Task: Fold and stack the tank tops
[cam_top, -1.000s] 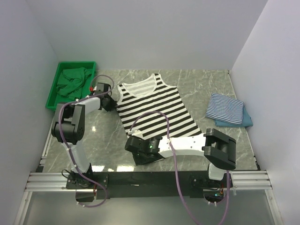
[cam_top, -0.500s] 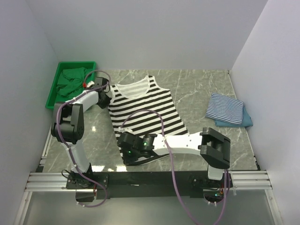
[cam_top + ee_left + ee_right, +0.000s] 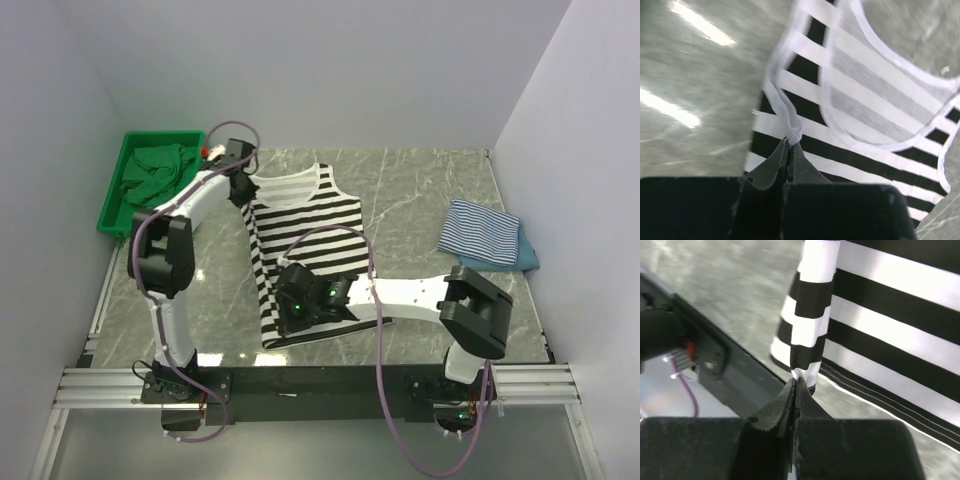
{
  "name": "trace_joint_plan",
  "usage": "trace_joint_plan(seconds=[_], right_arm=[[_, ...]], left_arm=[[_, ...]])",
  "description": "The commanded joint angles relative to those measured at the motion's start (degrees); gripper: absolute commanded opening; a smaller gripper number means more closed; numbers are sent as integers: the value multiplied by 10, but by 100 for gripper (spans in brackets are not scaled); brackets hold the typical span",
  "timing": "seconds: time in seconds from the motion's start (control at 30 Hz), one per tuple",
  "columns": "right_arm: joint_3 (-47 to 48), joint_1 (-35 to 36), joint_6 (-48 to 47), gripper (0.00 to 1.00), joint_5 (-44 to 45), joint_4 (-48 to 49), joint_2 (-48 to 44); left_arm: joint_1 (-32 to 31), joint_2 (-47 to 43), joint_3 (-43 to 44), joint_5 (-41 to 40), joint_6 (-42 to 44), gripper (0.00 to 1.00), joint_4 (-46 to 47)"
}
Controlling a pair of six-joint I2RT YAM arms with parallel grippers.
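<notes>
The black-and-white wide-striped tank top (image 3: 305,235) lies on the marble table with its left side lifted and folded inward. My left gripper (image 3: 245,185) is shut on its left shoulder strap (image 3: 790,131) at the top. My right gripper (image 3: 290,318) is shut on the lower left hem corner (image 3: 805,371), held above the table near the front rail. A folded thin blue-and-white striped tank top (image 3: 480,232) rests on a folded teal-blue one (image 3: 525,260) at the right.
A green bin (image 3: 152,180) with green cloth in it stands at the back left. The black front rail (image 3: 735,385) runs just under the right gripper. White walls close the back and both sides.
The left gripper closed on the shoulder strap and moved toward the back. Both arms lifted the top's left edge, so the cloth now lies narrower and half folded.
</notes>
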Motion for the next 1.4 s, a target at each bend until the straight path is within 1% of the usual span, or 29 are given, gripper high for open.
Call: trace_joint_plan(seconds=[0.0,0.13,0.23,0.33,0.57,0.73,0.83,0.87,0.97,1.13,1.17,1.2,1.23,1.27,1.33,1.37], right_arm=[[-45,-7,12,0,-7,34,-51],[-96,-15,26,0,10,51,-79],[-134,-16,37,0,24,60,-96],[-153,-16,48,0,30,72,-106],[-203,-17,75,0,52,93,-132],[-218,-18,90,0,66,97,-147],[-230,-19,101,0,66,97,-156],[-234,-19,107,0,83,94,-161],[-246,-22,114,0,95,89,-184],[-260,-31,120,0,107,81,-216],[-262,-31,124,0,109,80,-218],[-265,-30,126,1,110,79,-219],[-273,-30,129,3,111,78,-222],[-276,-31,133,7,113,77,-224],[-281,-30,141,24,124,62,-234],[-283,-30,144,24,128,55,-241]], left_arm=[[-34,39,53,-6,-1,1,-11],[-69,74,77,-4,-6,1,-11],[-84,89,92,-6,-11,0,-13],[-96,95,97,-8,-16,1,-11],[-111,94,106,-4,-20,1,-4],[-114,105,118,4,-20,1,-5],[-114,109,112,16,-13,1,7],[-114,109,105,18,-12,0,13],[-114,104,94,24,-10,1,31],[-114,112,105,36,-2,0,37],[-114,114,106,37,-2,2,36],[-114,115,105,36,-2,9,36],[-114,116,102,39,2,14,39],[-114,114,96,41,4,20,50],[-114,106,83,51,9,35,68],[-114,101,78,55,11,35,75]])
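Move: The left hand holds the striped tank top's left shoulder; its laying spot by the neckline bottom is 12 cm right, 1 ahead, 6 below. The far strap is about 21 cm right, 5 ahead; the green bin 26 cm left, 4 ahead. The right hand holds the hem; its spot at mid-hem is 10 cm right, level front to back, 4 below, with the far hem corner roughly 28 cm right, 1 ahead. Both hands carry the held edge right, left hand 12 cm, right hand 10, sinking slightly, then fingers start opening. ##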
